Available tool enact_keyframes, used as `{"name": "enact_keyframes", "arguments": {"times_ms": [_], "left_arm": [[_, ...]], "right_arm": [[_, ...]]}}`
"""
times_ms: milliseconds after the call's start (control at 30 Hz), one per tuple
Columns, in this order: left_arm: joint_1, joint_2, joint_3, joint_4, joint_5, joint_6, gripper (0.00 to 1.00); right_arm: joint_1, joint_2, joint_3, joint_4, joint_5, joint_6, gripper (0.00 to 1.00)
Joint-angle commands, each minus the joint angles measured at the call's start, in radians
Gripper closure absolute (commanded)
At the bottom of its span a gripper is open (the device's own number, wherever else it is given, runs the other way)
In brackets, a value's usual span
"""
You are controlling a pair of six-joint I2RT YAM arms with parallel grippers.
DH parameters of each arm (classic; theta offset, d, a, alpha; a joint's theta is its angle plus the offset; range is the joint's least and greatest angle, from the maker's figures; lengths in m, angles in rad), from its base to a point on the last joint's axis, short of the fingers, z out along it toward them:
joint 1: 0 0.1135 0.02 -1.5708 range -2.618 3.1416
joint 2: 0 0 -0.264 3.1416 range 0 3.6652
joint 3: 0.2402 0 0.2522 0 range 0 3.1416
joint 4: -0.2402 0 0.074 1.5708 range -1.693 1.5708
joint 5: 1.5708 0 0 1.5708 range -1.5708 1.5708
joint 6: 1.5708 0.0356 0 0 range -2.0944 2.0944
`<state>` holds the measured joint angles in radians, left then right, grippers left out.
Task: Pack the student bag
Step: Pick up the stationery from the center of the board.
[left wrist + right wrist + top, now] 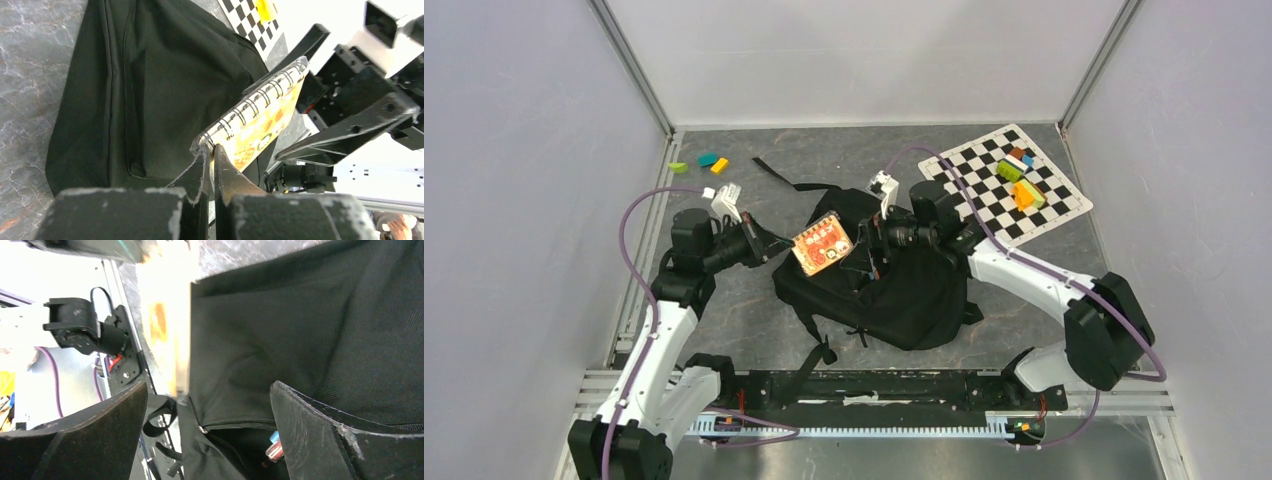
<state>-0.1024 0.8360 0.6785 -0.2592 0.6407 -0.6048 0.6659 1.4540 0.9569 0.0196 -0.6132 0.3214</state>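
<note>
The student bag [904, 295] is a big black backpack lying in the middle of the table, also filling the left wrist view [165, 75] and the right wrist view [300, 315]. My left gripper [779, 245] [212, 150] is shut on the corner of an orange spiral notebook [822, 247] [260, 120], held tilted above the bag's left side. My right gripper [867, 255] [207, 390] stands open over the bag's unzipped opening [240, 440], with nothing between its fingers. A small red and blue item [275, 447] lies inside. The notebook's edge [162, 325] shows blurred here.
A black-and-white checkered mat [984, 195] at the back right carries several coloured blocks [1022, 180]. More small coloured blocks [699, 162] lie at the back left. A long bag strap [774, 172] trails toward the back. White walls close in three sides.
</note>
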Motion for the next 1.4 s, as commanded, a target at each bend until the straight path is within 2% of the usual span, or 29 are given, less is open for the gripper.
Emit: {"name": "enact_keyframes", "arguments": {"times_ms": [0,267,333,400,433,500,533,567,600,633,667,733,900,1067,1133,1233,1367], "left_arm": [[-0.021,-0.018,-0.023,0.081,0.043,-0.052,0.98],[-0.061,-0.002,-0.013,0.098,0.091,-0.046,0.98],[-0.069,-0.001,-0.014,0.098,0.103,-0.045,0.98],[-0.074,-0.002,-0.016,0.098,0.111,-0.045,0.98],[-0.074,-0.005,-0.015,0.098,0.112,-0.045,0.98],[-0.075,-0.006,-0.009,0.097,0.112,-0.044,0.98],[-0.075,-0.005,-0.001,0.088,0.113,-0.039,0.94],[-0.075,-0.002,0.012,0.074,0.113,-0.025,0.77],[-0.074,0.001,0.029,0.053,0.109,-0.009,0.56],[-0.075,0.002,0.048,0.028,0.096,0.013,0.31],[-0.074,-0.001,0.065,0.005,0.076,0.03,0.19],[-0.074,-0.017,0.092,-0.024,0.021,0.059,0.02],[-0.074,-0.027,0.167,-0.103,-0.048,0.155,0.0],[-0.104,-0.019,0.221,-0.214,-0.115,0.291,0.0],[-0.167,0.01,0.237,-0.247,-0.154,0.322,0.0],[-0.351,0.084,0.261,-0.282,-0.316,0.354,0.0],[-0.524,0.21,0.307,-0.214,-0.467,0.286,0.0]], "right_arm": [[0.0,-0.096,-0.014,0.162,-0.031,0.074,0.04],[0.001,-0.105,-0.023,0.213,-0.028,0.117,0.09],[0.003,-0.093,-0.018,0.22,-0.033,0.125,0.15],[0.006,-0.087,-0.018,0.238,-0.05,0.138,0.29],[0.006,-0.085,-0.018,0.242,-0.054,0.14,0.39],[0.006,-0.091,-0.023,0.241,-0.05,0.143,0.67],[0.006,-0.099,-0.029,0.237,-0.043,0.142,0.82],[0.006,-0.11,-0.036,0.236,-0.033,0.14,0.94],[0.006,-0.12,-0.043,0.235,-0.023,0.137,1.0],[0.005,-0.134,-0.053,0.234,-0.014,0.134,1.0],[0.005,-0.147,-0.06,0.233,-0.008,0.131,1.0],[0.004,-0.178,-0.075,0.231,0.006,0.127,1.0],[-0.002,-0.227,-0.087,0.211,0.038,0.115,1.0],[-0.008,-0.289,-0.097,0.158,0.133,0.11,1.0],[-0.015,-0.324,-0.096,0.109,0.215,0.097,1.0],[-0.026,-0.388,-0.097,0.011,0.345,0.067,1.0],[-0.048,-0.489,-0.092,-0.163,0.594,0.002,1.0]]}}
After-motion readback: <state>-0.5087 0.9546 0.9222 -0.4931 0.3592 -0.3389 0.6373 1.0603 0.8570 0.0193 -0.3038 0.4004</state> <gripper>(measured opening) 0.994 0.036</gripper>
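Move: The left fingers hold the small spiral notebook at its left edge; its middle lies about 6 cm to that hand's right, 1 cm nearer the base and nearly level. From the open right hand, the notebook's middle is roughly 7 cm left, 1 cm ahead and 5 cm up. Below the right hand are the pens in the bag, some 2 cm ahead, 4 cm right and 14 cm down, and the bag's middle, about 3 cm ahead, 5 cm right and 16 cm down. Upward about 6 cm goes the open right hand, tips tilting up, and its fingers shut on the notebook's right edge while the left hand eases it a few centimetres right and back. The left fingers then open wide and rise clear, before that hand swings right and down again. The right hand carries the notebook some 7 cm right and 3 cm higher, turning about 20 degrees clockwise. ##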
